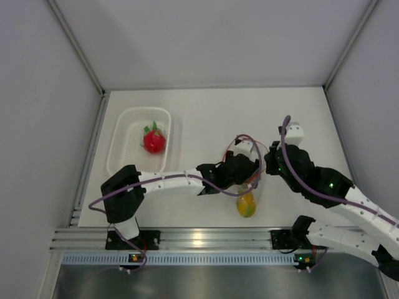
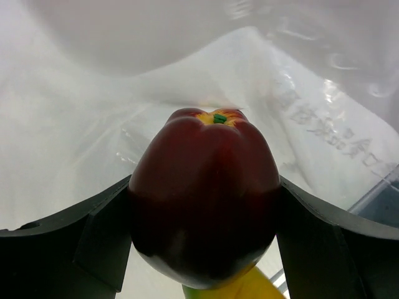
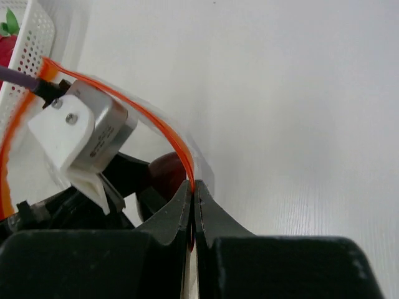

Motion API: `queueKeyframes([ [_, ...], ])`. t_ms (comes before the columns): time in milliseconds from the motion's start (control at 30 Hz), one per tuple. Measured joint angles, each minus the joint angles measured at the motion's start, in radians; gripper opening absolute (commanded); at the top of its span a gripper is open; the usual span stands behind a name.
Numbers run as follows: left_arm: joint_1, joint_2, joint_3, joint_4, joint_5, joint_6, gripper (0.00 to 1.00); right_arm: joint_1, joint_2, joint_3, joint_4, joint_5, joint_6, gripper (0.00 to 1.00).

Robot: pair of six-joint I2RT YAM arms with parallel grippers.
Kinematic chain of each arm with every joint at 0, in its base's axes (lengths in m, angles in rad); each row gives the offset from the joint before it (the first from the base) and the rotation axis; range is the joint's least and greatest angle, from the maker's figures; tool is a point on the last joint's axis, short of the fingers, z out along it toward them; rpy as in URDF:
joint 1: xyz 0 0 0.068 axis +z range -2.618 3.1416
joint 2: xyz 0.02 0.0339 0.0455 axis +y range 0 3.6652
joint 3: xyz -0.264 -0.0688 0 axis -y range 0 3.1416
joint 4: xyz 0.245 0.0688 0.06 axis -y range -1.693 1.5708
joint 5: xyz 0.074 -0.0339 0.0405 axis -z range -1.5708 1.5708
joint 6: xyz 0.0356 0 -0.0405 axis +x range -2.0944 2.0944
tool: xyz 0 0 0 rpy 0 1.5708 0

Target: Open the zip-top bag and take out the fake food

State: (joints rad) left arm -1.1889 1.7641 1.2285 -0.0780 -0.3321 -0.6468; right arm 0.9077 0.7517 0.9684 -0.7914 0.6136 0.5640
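Note:
My left gripper (image 2: 204, 208) reaches inside the clear zip-top bag (image 2: 312, 118) and is shut on a dark maroon fake fruit (image 2: 206, 162), with a black finger (image 2: 68, 249) pressed against each side. A yellow-orange fruit (image 2: 255, 288) (image 1: 246, 204) lies just beneath it and shows below the grippers from above. My right gripper (image 3: 192, 185) is shut on the bag's orange-red zip strip (image 3: 156, 124), holding the mouth up. From above, the left gripper (image 1: 240, 169) and the right gripper (image 1: 267, 163) meet at mid-table. A red fruit with green leaves (image 1: 154, 141) lies in the white basket.
The white perforated basket (image 1: 124, 149) stands at the back left, and its corner (image 3: 25, 59) shows in the right wrist view. Grey walls enclose the table on three sides. A metal rail (image 1: 199, 240) runs along the near edge.

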Motion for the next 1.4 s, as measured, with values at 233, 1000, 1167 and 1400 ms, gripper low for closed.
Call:
queueKeyframes([
  [233, 0.004, -0.122, -0.129, 0.018, -0.034, 0.086, 0.0, -0.003, 0.24, 0.132, 0.047, -0.079, -0.148, 0.0],
  [1000, 0.011, -0.554, -0.234, -0.098, -0.197, 0.007, 0.0, 0.043, 0.297, 0.051, 0.218, -0.153, -0.087, 0.0],
  [1167, 0.015, -0.595, -0.234, -0.11, -0.295, -0.044, 0.0, 0.062, 0.283, 0.037, 0.266, -0.165, -0.063, 0.0],
  [1400, 0.016, -0.684, -0.234, -0.134, -0.305, -0.06, 0.0, 0.074, 0.338, 0.038, 0.298, -0.122, -0.054, 0.0],
])
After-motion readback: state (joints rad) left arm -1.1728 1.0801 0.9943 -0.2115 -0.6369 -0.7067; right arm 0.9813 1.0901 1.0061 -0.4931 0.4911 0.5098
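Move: Ahead and far to the left of the left hand, which is in the bag holding the dark red fruit, the white basket lies about 18 cm farther out, 46 cm left and 10 cm lower. The red fruit in it is some 19 cm ahead and 40 cm left; the yellow fruit in the bag is about 8 cm back and 8 cm below, hardly to the side. From the right hand on the bag's rim, the basket is about 19 cm ahead, 51 cm left and 20 cm lower. Drawing the still-gripped dark red fruit out of the bag, the left hand goes about 6 cm left almost level, then climbs on leftwards towards the basket, some 15 cm left and 16 cm up in all, tilting up and turning counter-clockwise. The right hand keeps its pinch on the orange-zipped rim and follows about 11 cm left and slightly forward, turning a little counter-clockwise. ##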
